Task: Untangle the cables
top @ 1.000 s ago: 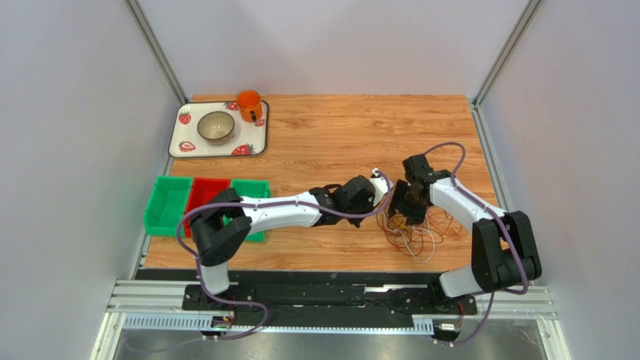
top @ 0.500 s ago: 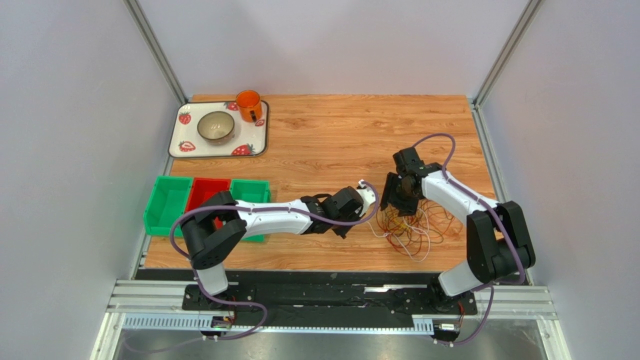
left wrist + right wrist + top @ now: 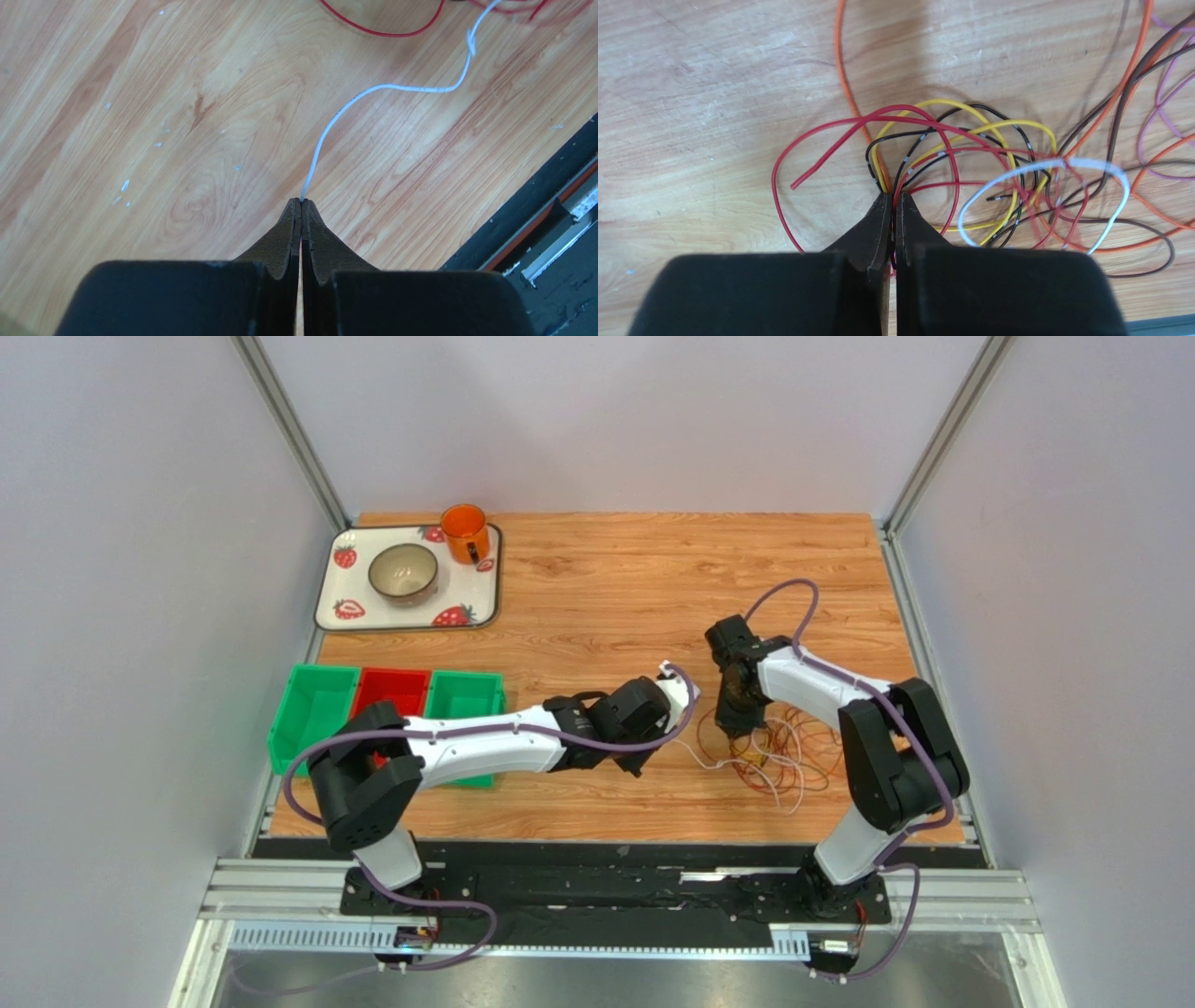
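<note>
The cables lie in a tangled heap on the wooden table, right of centre. In the right wrist view, red, yellow, black, orange, brown and white wires loop over each other. My right gripper is shut on a small bundle of yellow, black and red strands at the heap's left edge. My left gripper is shut on the end of the white cable, which snakes away towards the heap, slack just above the table.
A strawberry-print tray at the back left carries a metal bowl and an orange mug. Green, red and green bins sit at the left edge. A black rail borders the table's near edge.
My right gripper has moved down slightly and shut on strands of the heap. My left arm has drawn back to the left, still holding the white cable.
</note>
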`<state>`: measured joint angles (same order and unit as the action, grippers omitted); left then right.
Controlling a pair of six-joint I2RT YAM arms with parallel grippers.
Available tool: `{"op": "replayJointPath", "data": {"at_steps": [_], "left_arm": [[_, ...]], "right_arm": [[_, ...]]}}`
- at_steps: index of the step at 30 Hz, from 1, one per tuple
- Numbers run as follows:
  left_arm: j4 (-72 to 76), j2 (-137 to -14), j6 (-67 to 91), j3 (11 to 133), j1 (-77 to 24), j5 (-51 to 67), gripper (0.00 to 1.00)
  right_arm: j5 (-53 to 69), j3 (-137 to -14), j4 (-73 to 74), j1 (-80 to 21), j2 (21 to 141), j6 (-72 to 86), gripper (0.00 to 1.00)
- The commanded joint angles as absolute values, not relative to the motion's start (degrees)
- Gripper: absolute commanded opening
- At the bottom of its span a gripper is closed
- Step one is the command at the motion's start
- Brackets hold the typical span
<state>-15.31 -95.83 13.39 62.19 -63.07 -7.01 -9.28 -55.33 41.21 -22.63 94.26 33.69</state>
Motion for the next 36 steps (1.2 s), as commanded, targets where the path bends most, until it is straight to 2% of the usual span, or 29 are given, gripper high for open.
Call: {"op": "replayJointPath", "data": {"at_steps": [1,5,9,15,18,20,22,26,30,33,36], "left_arm": [[-27.5,-91.1,15.1,70.6,-63.5,-11.8,0.00],[-41.1,-89.2,12.8,84.4,-63.5,-22.5,0.00],[-51.5,-87.1,8.7,99.2,-61.7,-27.8,0.00],[-62.5,-90.1,2.8,134.2,-58.6,-36.9,0.00],[-63.8,-91.4,-3.1,145.9,-58.1,-40.8,0.00],[-61.4,-89.4,-6.1,145.8,-58.0,-44.5,0.00],[-57.6,-86.1,-9.2,141.6,-57.7,-50.7,0.00],[-55.6,-79.7,-8.1,133.7,-55.3,-55.1,0.00],[-52.3,-72.7,-6.3,119.1,-53.4,-61.2,0.00],[-54.3,-67.8,-1.7,113.1,-47.0,-62.6,0.00],[-59.1,-64.7,4.4,109.8,-35.8,-60.0,0.00]], "right_arm": [[-17.8,-57.4,39.7,-24.0,97.6,34.0,0.00],[-20.7,-58.9,40.7,-23.7,98.4,32.9,0.00],[-21.3,-62.7,41.2,-23.7,99.7,31.8,0.00],[-21.2,-65.8,41.0,-23.7,102.0,30.5,0.00],[-20.6,-67.1,40.7,-23.6,103.0,30.1,0.00],[-20.0,-67.7,40.5,-23.6,103.5,29.6,0.00],[-20.0,-67.8,40.0,-23.6,103.4,29.1,0.00],[-20.1,-67.9,39.7,-23.1,103.6,28.7,0.00],[-18.0,-67.1,38.4,-23.0,102.9,28.3,0.00],[-16.7,-66.3,37.4,-23.0,101.8,28.1,0.00],[-14.6,-65.4,36.0,-23.1,100.4,27.8,0.00]]}}
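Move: The left hand already pinches the white cable's end; the red bin lies about 41 cm to its left, 8 cm ahead and some 5 cm lower. The right green bin is roughly 29 cm left and 8 ahead, the tray 41 left and 36 ahead, and the tangle 23 cm right, 4 ahead. The right hand's fingers are shut on the tangle, whose middle is about 5 cm to its right and 2 back; the white cable's pinched end is 18 cm left, 6 back, 6 higher. With its shut fingers keeping hold of the white cable's end, the left hand whips up about 50 cm away from the tangle, then swings left some 30 cm in all and sinks 8 cm at the end, turning counter-clockwise and tipping its fingers up to finish high above the bins. The right hand keeps its pinch on the red, yellow and black cables and draws them about 6 cm forward, low along the table. ##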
